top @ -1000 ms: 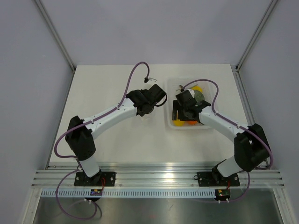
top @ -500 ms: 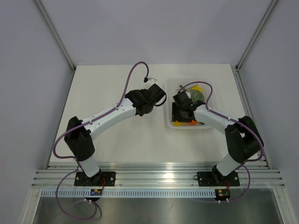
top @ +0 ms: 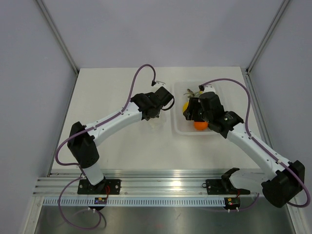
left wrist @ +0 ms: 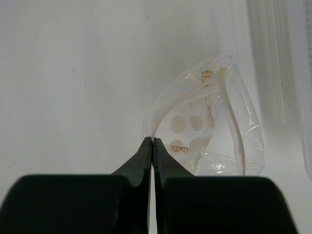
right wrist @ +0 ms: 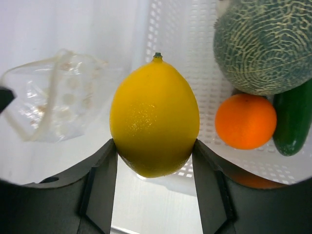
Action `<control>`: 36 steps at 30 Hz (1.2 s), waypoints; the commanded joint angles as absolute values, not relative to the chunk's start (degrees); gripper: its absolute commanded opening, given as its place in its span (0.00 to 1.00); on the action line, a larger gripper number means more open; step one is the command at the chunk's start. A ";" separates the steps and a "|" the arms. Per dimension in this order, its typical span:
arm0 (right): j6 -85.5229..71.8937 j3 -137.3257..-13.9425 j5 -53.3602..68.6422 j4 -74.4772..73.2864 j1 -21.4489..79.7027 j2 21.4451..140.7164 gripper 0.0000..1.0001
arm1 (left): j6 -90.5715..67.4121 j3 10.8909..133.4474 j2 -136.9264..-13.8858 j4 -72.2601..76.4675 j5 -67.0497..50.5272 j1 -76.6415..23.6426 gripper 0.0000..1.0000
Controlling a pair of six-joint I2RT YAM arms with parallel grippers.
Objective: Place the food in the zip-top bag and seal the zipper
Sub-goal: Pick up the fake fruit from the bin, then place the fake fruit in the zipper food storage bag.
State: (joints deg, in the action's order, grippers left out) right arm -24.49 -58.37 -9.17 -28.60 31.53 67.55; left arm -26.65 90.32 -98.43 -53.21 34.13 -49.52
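The food, a bright yellow lemon [right wrist: 154, 117], hangs between the fingers of my right gripper [right wrist: 154, 146], which is shut on its sides. In the top view the lemon [top: 185, 106] is lifted over the left part of the clear tray [top: 179, 129], held by the right gripper [top: 188, 110]. The zip-top bag [left wrist: 214, 131] stands puffed open on the white table, and my left gripper [left wrist: 153, 141] is shut on its near edge. The same bag [right wrist: 53, 102] shows left of the lemon in the right wrist view. I cannot pick out the zipper strip.
The tray [right wrist: 180, 48] holds a netted grey-green melon [right wrist: 263, 46], an orange [right wrist: 245, 121] and a dark green cucumber [right wrist: 292, 122]. From above the orange [top: 200, 125] shows under the right arm. Grey walls stand round the table.
The right arm has risen out of the tray with the lemon gripped. The left gripper has stayed shut on the bag's edge.
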 commanded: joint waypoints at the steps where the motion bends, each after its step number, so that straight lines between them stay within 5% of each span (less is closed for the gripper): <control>1: -22.94 -58.97 -1.17 -26.46 31.20 64.96 0.41 | -27.86 94.04 -99.05 -51.94 31.91 -49.83 0.00; 16: -33.12 -60.38 18.53 -12.84 31.64 65.83 0.39 | -28.12 96.06 -100.46 -49.75 25.40 -49.83 0.00; 36: -36.83 -57.83 19.34 -9.23 32.61 72.95 0.36 | -28.56 88.96 -91.06 -40.44 11.87 -48.25 0.00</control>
State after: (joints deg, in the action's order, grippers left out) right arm -36.38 -57.58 18.68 -11.86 31.94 72.75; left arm -27.70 90.52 -94.41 -46.17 17.39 -48.60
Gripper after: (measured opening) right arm 0.624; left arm 0.005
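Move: The lemon is already pinched between the right fingers above the bin. The mouth of the zip-top bag it is bound for lies about 12 cm left of the right hand, 2 cm farther out and some 5 cm lower. Below in the bin, the orange is about 1 cm ahead, 6 cm right and 14 cm down; the melon is 10 cm ahead, 9 cm right and 12 cm down. From the left hand, which grips the bag's edge, the lemon is about 16 cm right and level. Keeping the lemon pinched, the right hand swings about 10 cm left out of the bin area towards the bag mouth, first climbing some 6 cm and then sinking about 3, while rolling its left side up and turning counter-clockwise. The left hand, fingers shut on the bag's edge, goes 5 cm right to meet it, rolling its left side down and rising at the end. ##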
